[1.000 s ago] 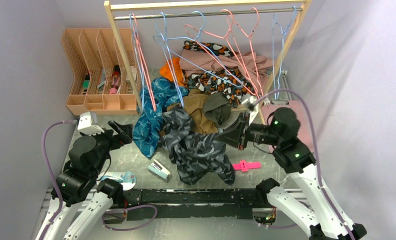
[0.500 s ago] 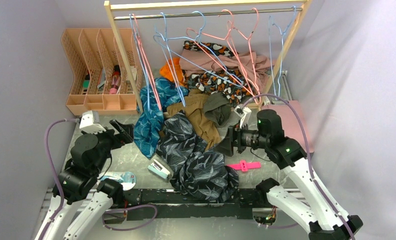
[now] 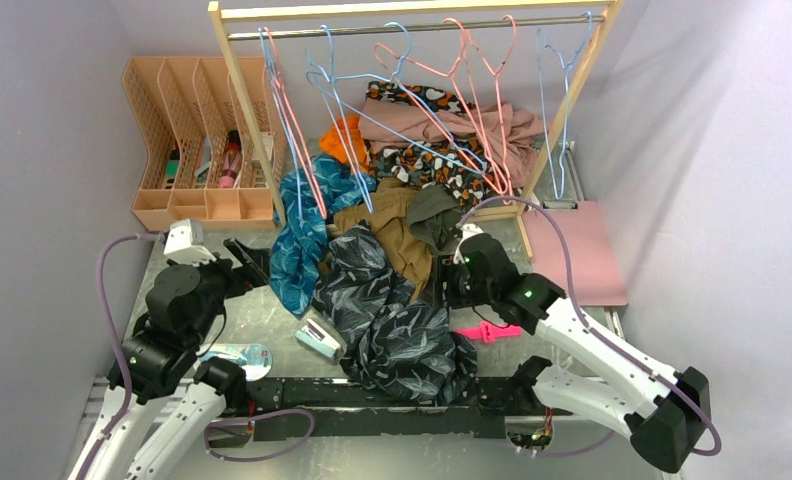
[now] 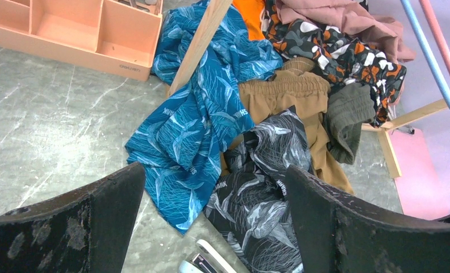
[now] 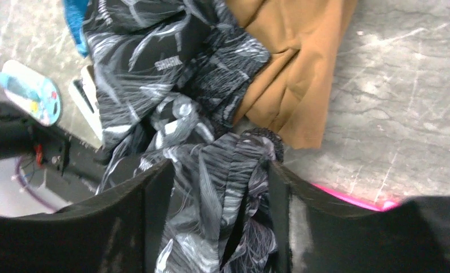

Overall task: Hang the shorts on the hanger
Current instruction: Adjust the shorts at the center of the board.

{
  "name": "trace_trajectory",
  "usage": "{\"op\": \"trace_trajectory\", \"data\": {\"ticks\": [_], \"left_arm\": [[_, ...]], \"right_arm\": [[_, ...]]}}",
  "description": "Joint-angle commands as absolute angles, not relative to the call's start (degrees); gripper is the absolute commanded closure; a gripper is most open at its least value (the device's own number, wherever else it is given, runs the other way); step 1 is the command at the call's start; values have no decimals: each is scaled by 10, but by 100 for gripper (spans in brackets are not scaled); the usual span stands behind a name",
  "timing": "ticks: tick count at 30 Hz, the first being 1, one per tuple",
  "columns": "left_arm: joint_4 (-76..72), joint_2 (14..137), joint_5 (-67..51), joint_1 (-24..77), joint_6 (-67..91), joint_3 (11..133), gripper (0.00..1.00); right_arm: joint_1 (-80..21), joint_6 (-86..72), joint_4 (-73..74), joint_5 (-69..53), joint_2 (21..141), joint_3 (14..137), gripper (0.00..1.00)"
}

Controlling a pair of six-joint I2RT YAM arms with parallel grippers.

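The shorts point(image 3: 392, 320) lie crumpled on the table in front of the clothes pile, dark with a pale leaf print; they also show in the left wrist view point(image 4: 268, 187) and the right wrist view point(image 5: 154, 68). My right gripper point(image 3: 440, 285) is low at their right edge. Its jaws point(image 5: 217, 170) stand open, with a bunched fold of the shorts' gathered waistband between them. My left gripper point(image 3: 247, 262) hovers open at the left, apart from the shorts point(image 4: 215, 170). Light-blue hangers hang on the rail, one hanger point(image 3: 403, 40) near its middle, and a blue hanger wire point(image 4: 433, 62) shows.
A wooden rack point(image 3: 242, 110) holds pink and blue hangers over a heap of clothes. A teal garment point(image 3: 302, 240) and a brown garment point(image 3: 392, 225) touch the shorts. A peach organiser point(image 3: 187, 150), a white stapler point(image 3: 319, 338), a pink clip point(image 3: 487, 332) and a pink mat point(image 3: 572, 250) sit around.
My right gripper opened and the lifted shorts dropped flat onto the table. The right arm then swung left and down to the shorts' edge. The left arm stayed put.
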State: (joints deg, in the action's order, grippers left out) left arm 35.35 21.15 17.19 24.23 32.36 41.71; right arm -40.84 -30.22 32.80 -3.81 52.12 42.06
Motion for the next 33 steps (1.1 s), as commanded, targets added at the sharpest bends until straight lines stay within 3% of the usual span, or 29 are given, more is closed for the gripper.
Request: {"op": "trace_trajectory", "data": {"ticks": [1,4,6,8,9,20,24,28,32,33], "left_arm": [[342,223,153,245,318,417,3],[339,224,149,245,315,416,3],[339,224,149,245,315,416,3],[339,223,149,245,314,416,3],[338,223,149,245,315,416,3],[339,209,157,245,317,414,3],[340,207,158,245,319,415,3],[340,204,158,245,319,414,3],[339,203,158,245,319,414,3],[340,202,157,245,319,415,3]], "right_arm": [[-436,-349,286,52,542,410,44],[-471,-318,257,14,530,410,59],[-489,-280,233,-32,510,417,75],[-502,-245,231,-63,496,438,97],[-506,-230,233,-82,492,452,100],[-518,-153,154,-395,504,675,100],[-517,-185,95,-514,515,674,100],[-517,-151,169,-497,508,632,100],[-517,-136,249,-364,476,572,100],[-517,-143,263,-332,467,553,91]]}}
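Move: The black leaf-patterned shorts lie bunched with their middle about 8 cm back and 11 cm left of the right hand, roughly 4 cm lower; their near edge is already right at its open fingers. The brown shorts lie some 12 cm ahead and 12 cm left, the pink tape about 9 cm back and 10 cm right, both about 4 cm below. From the left hand, the black shorts' middle lies about 11 cm back, 27 cm right and 14 cm below. Dipping barely a centimetre, the right hand shuts its fingers on the edge of the black shorts, then sweeps steeply up about 27 cm while drawing back about 12 cm and left 9 cm. The wrist swings counter-clockwise and levels, some 65 degrees in all, until the fingers point left; finally the hand sinks about 6 cm, still pinching the cloth. ##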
